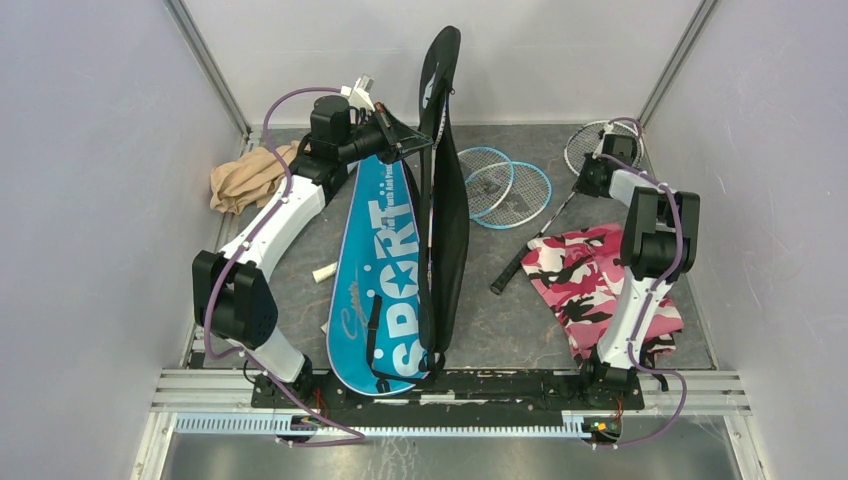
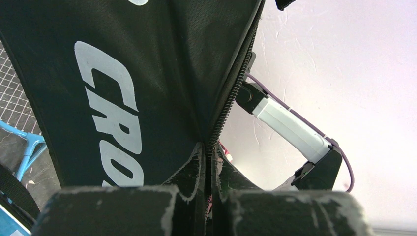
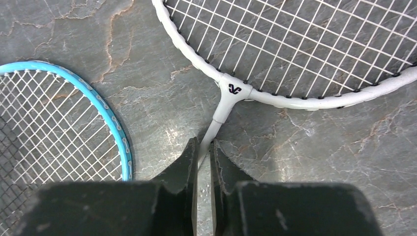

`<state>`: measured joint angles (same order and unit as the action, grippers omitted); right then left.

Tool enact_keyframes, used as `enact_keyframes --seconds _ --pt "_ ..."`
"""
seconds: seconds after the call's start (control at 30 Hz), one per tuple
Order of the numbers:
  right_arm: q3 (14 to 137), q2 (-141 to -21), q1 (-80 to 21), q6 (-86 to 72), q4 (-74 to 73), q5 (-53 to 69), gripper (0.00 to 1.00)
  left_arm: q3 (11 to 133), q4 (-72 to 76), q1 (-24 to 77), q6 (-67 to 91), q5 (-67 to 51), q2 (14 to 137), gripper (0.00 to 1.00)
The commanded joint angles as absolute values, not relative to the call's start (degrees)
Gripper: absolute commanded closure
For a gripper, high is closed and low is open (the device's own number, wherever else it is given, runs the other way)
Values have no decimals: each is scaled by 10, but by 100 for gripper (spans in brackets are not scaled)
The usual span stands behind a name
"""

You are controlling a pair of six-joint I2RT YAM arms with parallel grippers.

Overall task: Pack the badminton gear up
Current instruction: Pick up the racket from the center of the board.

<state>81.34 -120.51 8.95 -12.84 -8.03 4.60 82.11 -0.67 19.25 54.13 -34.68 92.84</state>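
Note:
The black "CROSSWAY" cover (image 1: pixel 452 230) stands on edge, lifted at the middle of the table. My left gripper (image 1: pixel 415 145) is shut on its zip edge (image 2: pixel 231 103), and the lettered black fabric (image 2: pixel 98 98) fills the left wrist view above the gripper (image 2: pixel 210 145). The blue "SPORT" cover (image 1: pixel 385 270) lies flat to its left. At the back right lies the silver racket (image 1: pixel 600 135). My right gripper (image 3: pixel 204 145) is down on the table, pinching the racket's thin shaft just below the throat (image 3: pixel 235 91). Two blue rackets (image 1: pixel 510 190) lie beside it, one rim (image 3: pixel 118 132) close to the left finger.
A pink camouflage cloth (image 1: pixel 590 280) lies under the right arm. A tan cloth bundle (image 1: pixel 245 175) sits at the back left. A short white tube end (image 1: pixel 325 272) shows by the blue cover's left edge. The silver racket's black handle (image 1: pixel 515 262) points toward the table's middle.

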Motion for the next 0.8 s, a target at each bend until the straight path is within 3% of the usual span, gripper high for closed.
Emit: enact_keyframes --seconds 0.0,0.77 --pt "826 -1188 108 -157 -105 91 99 832 38 191 553 -361 895 98" --pt "749 -1130 145 -385 59 362 100 843 26 187 538 -352 899 98"
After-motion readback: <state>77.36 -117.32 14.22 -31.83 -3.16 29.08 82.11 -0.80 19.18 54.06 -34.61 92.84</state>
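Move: My right fingers are already round the white racket's shaft just below its head; the head's middle lies some 16 cm ahead and 9 cm to the right, the black handle about 23 cm back and 16 cm left. The two blue rackets lie level with me, roughly 20 cm left, and the black bag's held edge is about 37 cm left, 10 cm back and 30 cm higher. From my left hand that shaft is some 38 cm right, 10 cm ahead and 31 cm below. Keeping the shaft pinched low over the board, I first roll my right wrist so its left side comes up, hardly travelling. Still rolling, to some 30 degrees in all, I lift about 4 cm and carry the racket nearly as far left, towards the black bag that my left hand holds up and still. ##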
